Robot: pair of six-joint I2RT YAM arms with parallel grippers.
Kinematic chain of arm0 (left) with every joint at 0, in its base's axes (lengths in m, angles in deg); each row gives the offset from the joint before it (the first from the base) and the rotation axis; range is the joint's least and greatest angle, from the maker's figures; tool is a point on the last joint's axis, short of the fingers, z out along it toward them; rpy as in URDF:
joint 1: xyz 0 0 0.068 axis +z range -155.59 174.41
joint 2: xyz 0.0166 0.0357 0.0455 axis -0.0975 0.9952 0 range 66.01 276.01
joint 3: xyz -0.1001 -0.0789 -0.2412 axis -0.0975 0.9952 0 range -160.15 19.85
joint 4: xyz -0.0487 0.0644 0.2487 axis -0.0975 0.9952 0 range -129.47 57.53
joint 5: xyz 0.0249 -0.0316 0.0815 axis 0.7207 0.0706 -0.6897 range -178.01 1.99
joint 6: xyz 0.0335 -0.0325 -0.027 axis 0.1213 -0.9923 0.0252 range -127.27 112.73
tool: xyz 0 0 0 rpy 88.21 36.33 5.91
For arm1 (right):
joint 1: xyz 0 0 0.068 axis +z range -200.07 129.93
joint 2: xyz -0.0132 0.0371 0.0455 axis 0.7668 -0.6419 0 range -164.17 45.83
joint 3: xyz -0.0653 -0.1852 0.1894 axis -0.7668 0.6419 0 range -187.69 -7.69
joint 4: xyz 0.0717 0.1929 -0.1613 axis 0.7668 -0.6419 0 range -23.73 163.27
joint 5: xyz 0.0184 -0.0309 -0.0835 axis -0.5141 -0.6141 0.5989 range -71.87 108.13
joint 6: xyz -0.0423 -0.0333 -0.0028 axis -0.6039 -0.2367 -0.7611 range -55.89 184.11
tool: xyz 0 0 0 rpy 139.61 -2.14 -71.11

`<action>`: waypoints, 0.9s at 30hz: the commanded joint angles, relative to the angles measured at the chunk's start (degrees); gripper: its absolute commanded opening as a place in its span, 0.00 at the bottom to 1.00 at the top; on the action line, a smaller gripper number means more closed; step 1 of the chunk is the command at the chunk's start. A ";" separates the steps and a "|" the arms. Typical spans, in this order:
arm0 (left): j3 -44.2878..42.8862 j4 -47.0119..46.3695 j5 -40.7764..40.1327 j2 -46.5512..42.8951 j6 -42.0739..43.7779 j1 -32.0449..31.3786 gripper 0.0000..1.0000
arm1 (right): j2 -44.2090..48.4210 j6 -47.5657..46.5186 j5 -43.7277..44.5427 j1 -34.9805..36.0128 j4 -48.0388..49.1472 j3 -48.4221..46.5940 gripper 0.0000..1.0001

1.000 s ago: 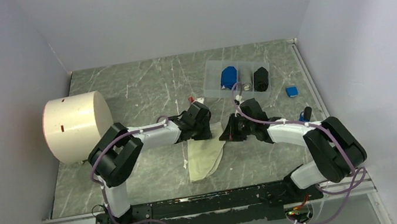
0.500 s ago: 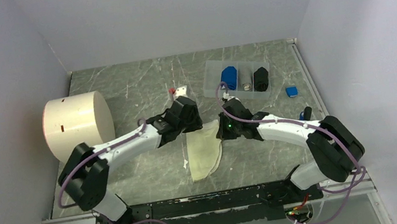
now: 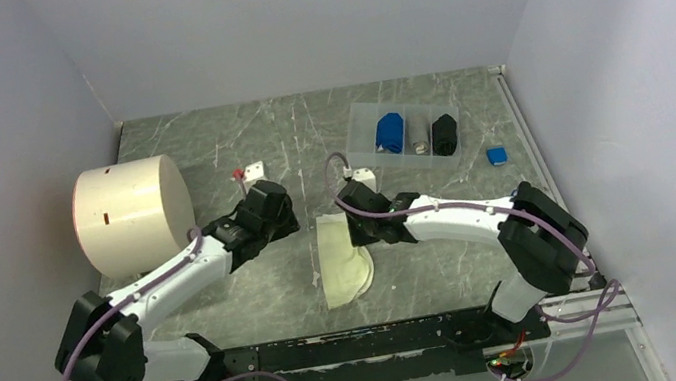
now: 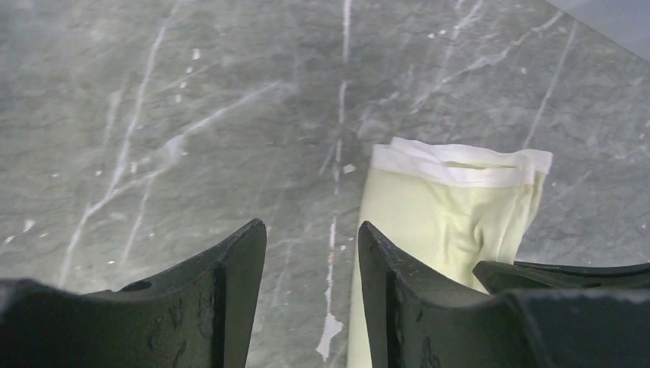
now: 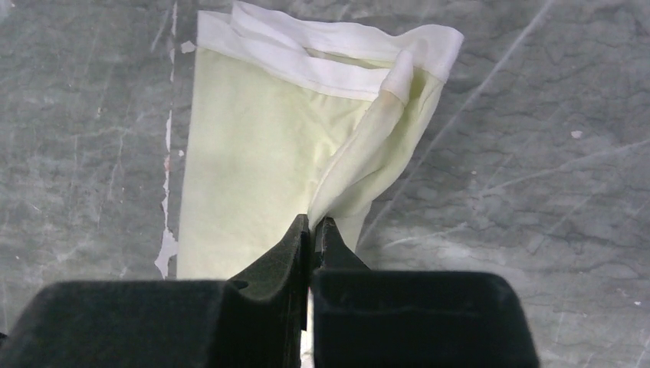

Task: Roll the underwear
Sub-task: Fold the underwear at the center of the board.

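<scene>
The pale cream-yellow underwear lies on the grey marble table, folded lengthwise, its white waistband at the far end. My right gripper is shut on a fold of its right edge, lifting that edge a little. To the left of the garment and apart from it, my left gripper stands open over bare table, nothing between its fingers. A royal blue bundle, apparently the other underwear, rests in the clear tray.
A big cream cylinder stands at the left. The clear tray at the back also holds a black item. A small blue block lies right of it.
My left gripper opened and drew back to the left, off the underwear. My right gripper moved left with the garment's right edge, so the cloth now lies narrower.
</scene>
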 commanded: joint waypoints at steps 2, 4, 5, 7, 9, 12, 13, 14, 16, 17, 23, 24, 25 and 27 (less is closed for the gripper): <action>2.60 -0.46 0.87 -3.99 -0.40 2.46 0.53 | -3.60 0.96 3.81 3.20 -1.62 -5.01 0.00; 2.89 -0.32 1.40 -4.27 -0.08 3.02 0.53 | -4.98 1.15 3.80 4.09 -1.72 -6.50 0.00; 3.06 -0.29 1.66 -4.39 -0.02 3.23 0.53 | -5.64 1.26 3.92 4.42 -1.69 -7.26 0.00; 3.45 -0.29 2.10 -4.61 0.08 3.66 0.53 | -6.91 1.39 3.72 4.74 -1.53 -8.57 0.00; 3.91 -0.44 2.64 -5.05 0.16 3.99 0.53 | -8.00 1.55 3.52 4.99 -1.36 -9.81 0.00; 4.70 -0.55 3.01 -5.64 0.34 4.50 0.53 | -9.51 1.64 2.86 5.38 -0.91 -11.18 0.01; 4.88 -0.55 3.17 -5.76 0.41 4.75 0.53 | -10.02 1.73 2.72 5.43 -0.81 -11.36 0.01; 5.02 -0.55 3.42 -5.85 0.54 5.03 0.53 | -10.55 1.89 2.31 5.40 -0.69 -11.63 0.02; 5.19 -0.70 3.91 -5.94 0.68 5.36 0.53 | -11.58 1.83 1.60 5.50 -0.89 -12.43 0.02; 5.35 -0.79 4.13 -5.96 0.69 5.50 0.53 | -11.94 1.61 1.20 5.61 -0.74 -12.65 0.02; 5.80 -1.12 4.81 -5.96 0.49 5.94 0.53 | -12.56 1.04 0.67 6.64 -0.61 -13.42 0.03; 5.82 -1.25 4.95 -5.96 0.48 5.95 0.53 | -12.67 0.83 1.19 6.83 -1.12 -13.73 0.03; 5.87 -1.32 5.08 -5.96 0.44 6.03 0.53 | -12.86 0.62 1.74 6.95 -1.71 -14.03 0.03; 5.78 -1.34 5.17 -5.81 0.49 6.16 0.52 | -13.11 0.13 2.17 7.07 -2.66 -14.42 0.04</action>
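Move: The right fingers already pinch a fold on the underwear's right side; its middle lies about 3 cm to their left and 3 cm nearer the base, some 4 cm below. The rolled blue underwear in the clear box is roughly 19 cm farther out and 9 cm to the right of that hand, slightly lower. From the left hand, the pale underwear's middle is about 9 cm to the right and 7 cm back, some 10 cm down. Leftward and a little down, slowing as it goes, the right hand carries the pinched side of the underwear about 6 cm across the cloth towards its left edge, fingers kept shut and the wrist nearly unturned. The left hand, empty and half open, eases some 3 cm left and slightly lower, clear of the cloth. ##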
